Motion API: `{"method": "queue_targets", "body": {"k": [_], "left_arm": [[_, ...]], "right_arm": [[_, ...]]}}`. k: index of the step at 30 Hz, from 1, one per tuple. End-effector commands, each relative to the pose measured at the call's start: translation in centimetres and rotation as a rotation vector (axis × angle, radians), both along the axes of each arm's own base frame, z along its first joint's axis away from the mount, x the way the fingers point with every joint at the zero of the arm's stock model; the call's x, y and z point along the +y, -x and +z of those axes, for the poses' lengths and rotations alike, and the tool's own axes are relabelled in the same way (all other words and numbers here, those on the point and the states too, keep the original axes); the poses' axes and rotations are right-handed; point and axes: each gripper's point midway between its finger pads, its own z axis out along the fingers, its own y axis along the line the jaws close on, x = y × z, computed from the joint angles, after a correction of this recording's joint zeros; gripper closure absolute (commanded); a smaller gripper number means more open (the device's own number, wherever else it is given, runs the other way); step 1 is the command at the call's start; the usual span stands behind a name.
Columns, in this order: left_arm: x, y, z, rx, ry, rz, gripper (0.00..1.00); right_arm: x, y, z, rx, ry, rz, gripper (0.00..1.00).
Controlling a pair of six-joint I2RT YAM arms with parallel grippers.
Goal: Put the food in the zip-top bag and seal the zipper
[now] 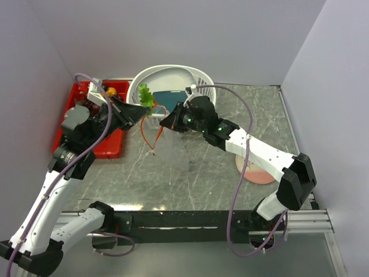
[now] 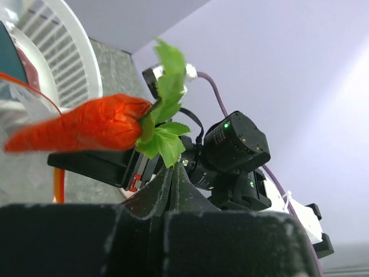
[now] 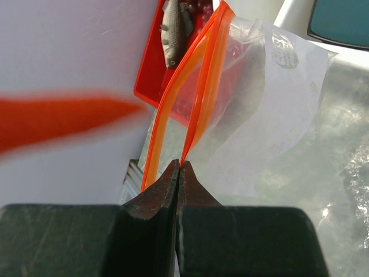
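My left gripper (image 2: 171, 165) is shut on the green leaves (image 2: 164, 115) of the orange carrot (image 2: 86, 124), which hangs in the air pointing left. From above, the carrot (image 1: 147, 98) sits over the front left part of the white basket. My right gripper (image 3: 180, 164) is shut on one side of the red-orange zipper (image 3: 202, 75), holding the clear zip-top bag (image 3: 271, 98) up with its mouth gaping. The bag's zipper loop (image 1: 153, 137) dangles between the two grippers. A grey fish (image 3: 172, 32) and dark grapes (image 3: 199, 6) lie in the red tray (image 3: 151, 78).
The white slotted basket (image 1: 173, 76) holds a teal dish (image 1: 168, 98) at the front. The red tray (image 1: 109, 144) lies left, under my left arm. A pink-and-cream plate (image 1: 253, 174) lies partly under my right arm. Walls close in on the left, right and back.
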Motion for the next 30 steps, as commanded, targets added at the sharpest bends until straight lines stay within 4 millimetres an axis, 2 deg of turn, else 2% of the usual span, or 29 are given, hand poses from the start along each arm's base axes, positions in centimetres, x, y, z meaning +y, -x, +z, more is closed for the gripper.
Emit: {"method": "queue_targets", "body": {"k": [1,5,6,7,9,11,12,14,16,19,22,23,24,26,28,30], "left_arm": [[-1.0,-0.1,0.2,-0.003,0.068,-0.010,0.99],[-1.5,-0.4,-1.9,0.063,0.069,0.011,0.99],[-1.5,-0.6,-2.4,0.075,0.069,0.016,0.99],[-1.6,-0.9,-3.6,0.104,0.066,0.025,0.99],[-2.0,-1.1,-5.5,0.160,0.071,0.022,0.99],[-2.6,-1.2,-7.0,0.215,0.075,0.015,0.99],[-2.8,-1.2,-7.9,0.241,0.072,0.016,0.99],[-3.1,-1.2,-8.9,0.276,0.068,0.031,0.99],[-3.0,-1.2,-9.5,0.306,0.051,0.047,0.99],[-3.3,-1.2,-9.8,0.326,0.024,0.048,0.94],[-4.0,-1.5,-10.4,0.346,-0.030,0.032,0.54],[-4.4,-1.6,-10.7,0.341,-0.058,0.021,0.24],[-4.6,-1.6,-10.3,0.327,-0.065,0.016,0.19],[-4.7,-1.6,-9.8,0.300,-0.087,0.010,0.16],[-4.3,-1.8,-9.3,0.281,-0.104,0.030,0.16],[-3.7,-2.3,-8.5,0.246,-0.134,0.064,0.20]], "right_arm": [[-0.3,-0.5,5.0,-0.105,-0.091,-0.026,1.00],[-1.5,-0.4,5.5,-0.131,-0.084,-0.063,1.00],[-1.8,-0.3,5.0,-0.124,-0.076,-0.072,1.00],[-1.9,0.1,5.5,-0.136,-0.087,-0.073,1.00],[-2.4,0.4,5.1,-0.142,-0.077,-0.093,1.00],[-2.8,1.0,5.5,-0.171,-0.068,-0.103,1.00],[-3.2,0.8,5.0,-0.177,-0.047,-0.133,1.00],[-3.5,1.3,5.1,-0.199,-0.035,-0.140,1.00],[-3.8,1.4,4.4,-0.200,-0.014,-0.161,1.00],[-4.2,1.6,3.3,-0.203,0.011,-0.178,1.00],[-4.3,1.9,3.0,-0.213,0.031,-0.184,1.00],[-4.4,1.9,3.1,-0.218,0.032,-0.190,1.00],[-4.4,2.0,3.1,-0.219,0.035,-0.188,1.00],[-4.7,2.0,3.4,-0.227,0.035,-0.200,1.00],[-5.1,2.0,3.4,-0.228,0.043,-0.207,1.00],[-5.3,1.9,3.2,-0.227,0.054,-0.216,1.00]]}}
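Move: The left hand holds the carrot by its leaves, root hanging about 6 cm below the fingers; the bag's orange-rimmed mouth lies some 15 cm below this hand, 3 cm to its right and 2 cm ahead. The white basket is about 21 cm ahead and 7 cm right, the red tray 16 cm ahead and 24 cm left, both nearly 30 cm lower. From the right hand, pinching the rim, the mouth's middle lies 3 cm left, 1 cm back and 2 cm lower. The left hand lowers the carrot root-first into the bag's mouth, sinking about 12 cm while easing some 5 cm to the right and tipping its fingers down roughly 20 degrees, then opens wide at the rim near the end of the descent and lets go of the leaves. Meanwhile the right hand keeps its closed pinch on the orange rim and draws the bag about 4 cm right and a little back, lifting it slightly and then lowering it again while turning some 10 degrees clockwise. ##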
